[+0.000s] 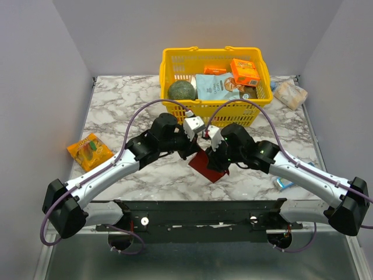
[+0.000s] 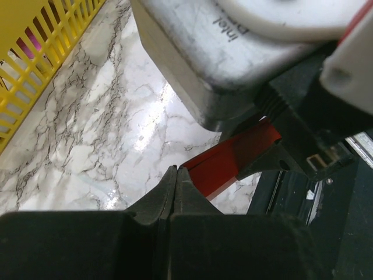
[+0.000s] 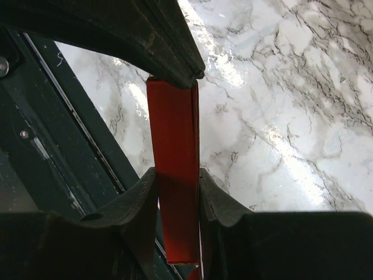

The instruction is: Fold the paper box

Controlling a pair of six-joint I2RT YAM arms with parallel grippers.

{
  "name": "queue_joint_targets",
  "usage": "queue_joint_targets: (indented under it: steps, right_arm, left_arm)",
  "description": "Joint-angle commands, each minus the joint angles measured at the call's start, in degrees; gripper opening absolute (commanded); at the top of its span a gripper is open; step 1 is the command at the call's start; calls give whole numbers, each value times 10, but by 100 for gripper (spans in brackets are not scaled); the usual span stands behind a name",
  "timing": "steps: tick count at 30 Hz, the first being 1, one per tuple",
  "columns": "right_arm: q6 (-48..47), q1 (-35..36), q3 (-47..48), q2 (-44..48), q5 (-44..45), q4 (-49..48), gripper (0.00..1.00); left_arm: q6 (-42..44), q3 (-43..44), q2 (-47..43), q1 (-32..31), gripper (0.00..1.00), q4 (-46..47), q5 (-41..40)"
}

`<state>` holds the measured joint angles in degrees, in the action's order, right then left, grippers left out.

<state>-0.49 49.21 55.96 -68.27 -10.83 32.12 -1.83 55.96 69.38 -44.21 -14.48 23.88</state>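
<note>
The red paper box [image 1: 207, 165] hangs opened out well above the marble, between the two arms near the table's front edge. My right gripper [image 3: 178, 175] is shut on it: the red strip [image 3: 173, 146] runs up between both pads. My left gripper [image 2: 176, 169] is shut, pads pressed together with nothing visible between them. Its tips meet the corner of the box [image 2: 233, 157], and from the right wrist they show as a dark wedge over the box's far end. From above, the left gripper [image 1: 195, 153] and right gripper [image 1: 217, 162] nearly touch.
A yellow basket [image 1: 169, 55] full of groceries stands at the back centre. An orange snack packet [image 1: 89, 150] lies at the left, a pale packet [image 1: 289, 93] at the back right, and a small blue item [image 1: 284, 184] beside the right arm. The black base plate [image 1: 198, 213] borders the near edge.
</note>
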Motion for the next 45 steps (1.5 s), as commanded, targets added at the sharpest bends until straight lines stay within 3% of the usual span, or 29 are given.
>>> queue_joint_targets:
  steps: [1, 8, 12, 26, 35, 45]
  right_arm:
    - [-3, 3, 3, -5, 48, -9, 25]
    - [3, 4, -1, -5, 92, -9, 24]
    - [3, 4, -2, -6, 122, -9, 24]
    - [30, 4, -2, -8, 97, -12, 24]
    - [30, 5, -41, -12, 126, -66, 24]
    - [-16, 40, -91, -82, 247, -239, 22]
  left_arm:
    - [-22, 18, 11, -20, 0, -28, -39]
    - [-104, 18, 22, -34, 0, -29, -97]
    - [-159, -23, 13, -42, 0, 19, -111]
    - [-252, -151, -27, -69, 0, 181, -204]
    - [-265, -241, -36, -71, 0, 284, -223]
    - [-199, -327, -39, -71, 0, 408, -284]
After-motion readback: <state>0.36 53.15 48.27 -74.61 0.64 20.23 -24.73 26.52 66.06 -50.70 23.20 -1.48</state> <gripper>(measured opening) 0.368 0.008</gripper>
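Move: The paper box is already in my right hand; its middle is about 3 cm to that hand's left, 1 cm ahead and 3 cm below. My left hand's shut tips are at the box's upper far corner; the box's middle is some 3 cm back, 3 cm right and 6 cm below them. From my left hand, the yellow basket is about 36 cm ahead, 4 cm right and 12 cm lower. The blue packet lies roughly 28 cm right of my right hand, 1 cm ahead, 15 cm down. I ease both hands about 1 cm forward and to the right with the box, then sink them together, the left by nearly 8 cm and the right by about 6, drifting back leftward late on as the right also edges forward. My left hand swings some 25 degrees counter-clockwise, its shut tips still against the box's corner, while my right keeps its grip across the box's thickness. ##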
